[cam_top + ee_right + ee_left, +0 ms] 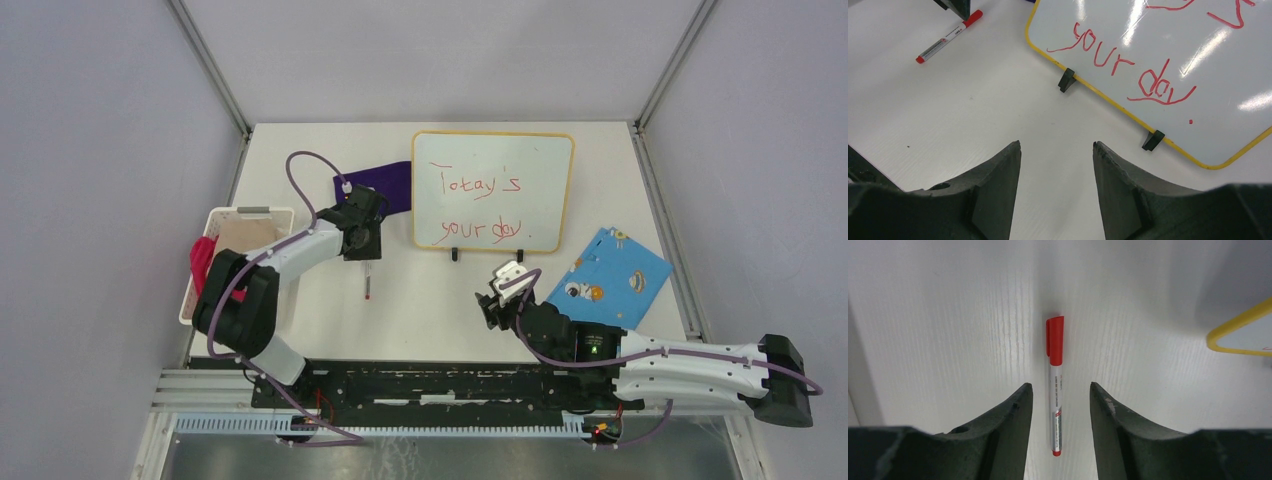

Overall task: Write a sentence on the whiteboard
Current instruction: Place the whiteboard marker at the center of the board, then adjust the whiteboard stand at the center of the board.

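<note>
The whiteboard (540,165) lies at the table's back centre, on two small black feet. Its red sentence (478,207) fills two lines, roughly "Totay's your day". The red-capped marker (369,283) lies flat on the table left of the board. Over it hangs my left gripper (365,252). In the left wrist view the marker (1055,385) lies between the open fingers of my left gripper (1061,390), with a gap on each side. My right gripper (488,302) stands open and empty in front of the board. The right wrist view shows my right gripper (1057,145), the whiteboard (1098,20), the sentence (1128,70) and the marker (948,37).
A white basket (250,211) with a red cloth (203,258) stands at the left edge. A purple cloth (385,180) lies left of the board. A blue patterned sheet (610,275) lies at the right, near my right arm.
</note>
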### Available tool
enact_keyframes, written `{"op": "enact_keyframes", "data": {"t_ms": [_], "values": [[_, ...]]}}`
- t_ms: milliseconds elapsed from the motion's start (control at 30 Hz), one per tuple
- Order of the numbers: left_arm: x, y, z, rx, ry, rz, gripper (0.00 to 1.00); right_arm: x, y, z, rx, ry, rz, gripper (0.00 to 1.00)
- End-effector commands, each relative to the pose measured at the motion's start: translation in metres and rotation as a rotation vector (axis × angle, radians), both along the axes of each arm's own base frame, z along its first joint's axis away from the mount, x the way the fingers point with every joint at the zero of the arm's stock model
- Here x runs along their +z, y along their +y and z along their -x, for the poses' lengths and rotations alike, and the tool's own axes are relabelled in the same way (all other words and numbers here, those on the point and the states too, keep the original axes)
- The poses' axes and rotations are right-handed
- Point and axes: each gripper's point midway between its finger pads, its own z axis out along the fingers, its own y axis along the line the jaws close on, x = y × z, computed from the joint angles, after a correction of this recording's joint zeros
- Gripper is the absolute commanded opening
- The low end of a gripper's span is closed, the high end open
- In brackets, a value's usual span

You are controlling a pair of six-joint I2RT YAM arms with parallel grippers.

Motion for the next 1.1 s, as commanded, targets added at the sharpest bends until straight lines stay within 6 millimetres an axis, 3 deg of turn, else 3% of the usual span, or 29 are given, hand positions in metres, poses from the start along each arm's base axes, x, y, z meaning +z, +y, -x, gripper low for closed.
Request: {"op": "enact_keyframes", "data": {"t_ms": [0,100,200,333,500,600,733,867,1067], "values": [[0.034,-0.007,-0.016,0.038,-0.142,0.082,0.54,0.029,0.005,-0.006,-0.035,-0.024,-0.065,0.62],[0.051,-0.015,-0.017,0.004,-0.187,0.123,0.56,0.035,0.002,-0.009,-0.061,-0.036,-0.066,0.65],[0.083,-0.023,-0.02,-0.027,-0.276,0.183,0.56,0.04,0.0,-0.012,-0.083,-0.049,-0.074,0.68],[0.152,-0.03,-0.02,-0.062,-0.473,0.292,0.57,0.049,0.008,-0.014,-0.063,-0.077,-0.066,0.83],[0.239,-0.03,-0.013,-0.109,-0.733,0.406,0.62,0.053,0.01,-0.028,-0.174,-0.09,0.005,0.86],[0.272,-0.031,-0.01,-0.144,-0.85,0.442,0.66,0.058,0.011,-0.038,-0.211,-0.118,-0.012,0.87],[0.283,-0.032,-0.017,-0.155,-0.914,0.432,0.7,0.062,0.009,-0.066,-0.243,-0.068,-0.109,0.91],[0.281,-0.032,-0.013,-0.16,-0.968,0.452,0.72,0.065,-0.01,-0.092,-0.354,-0.03,-0.162,0.94],[0.264,-0.027,0.002,-0.151,-0.983,0.405,0.77,0.054,-0.07,-0.12,-0.555,0.01,-0.166,0.95]]}}
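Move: The whiteboard marker lies on the table right under the open left fingers, about 4 cm below. From the left hand, the purple cloth lies some 19 cm ahead, and the whiteboard's middle about 19 cm ahead and 29 cm to the right. From the right hand, the whiteboard's middle is roughly 34 cm ahead, 4 cm right and 15 cm down, the marker about 14 cm ahead and 24 cm left, and the blue cloth 11 cm ahead and 28 cm right. Already clear of the marker, the left hand shoots nearly straight up by about 25 cm, its fingers swinging up some 50 degrees towards level and opening wider, and sinks slightly at the end. The right hand, slow at first, reaches forward about 10 cm towards the whiteboard, drifting right and a little up at the end, turning clockwise and spreading its empty fingers. ##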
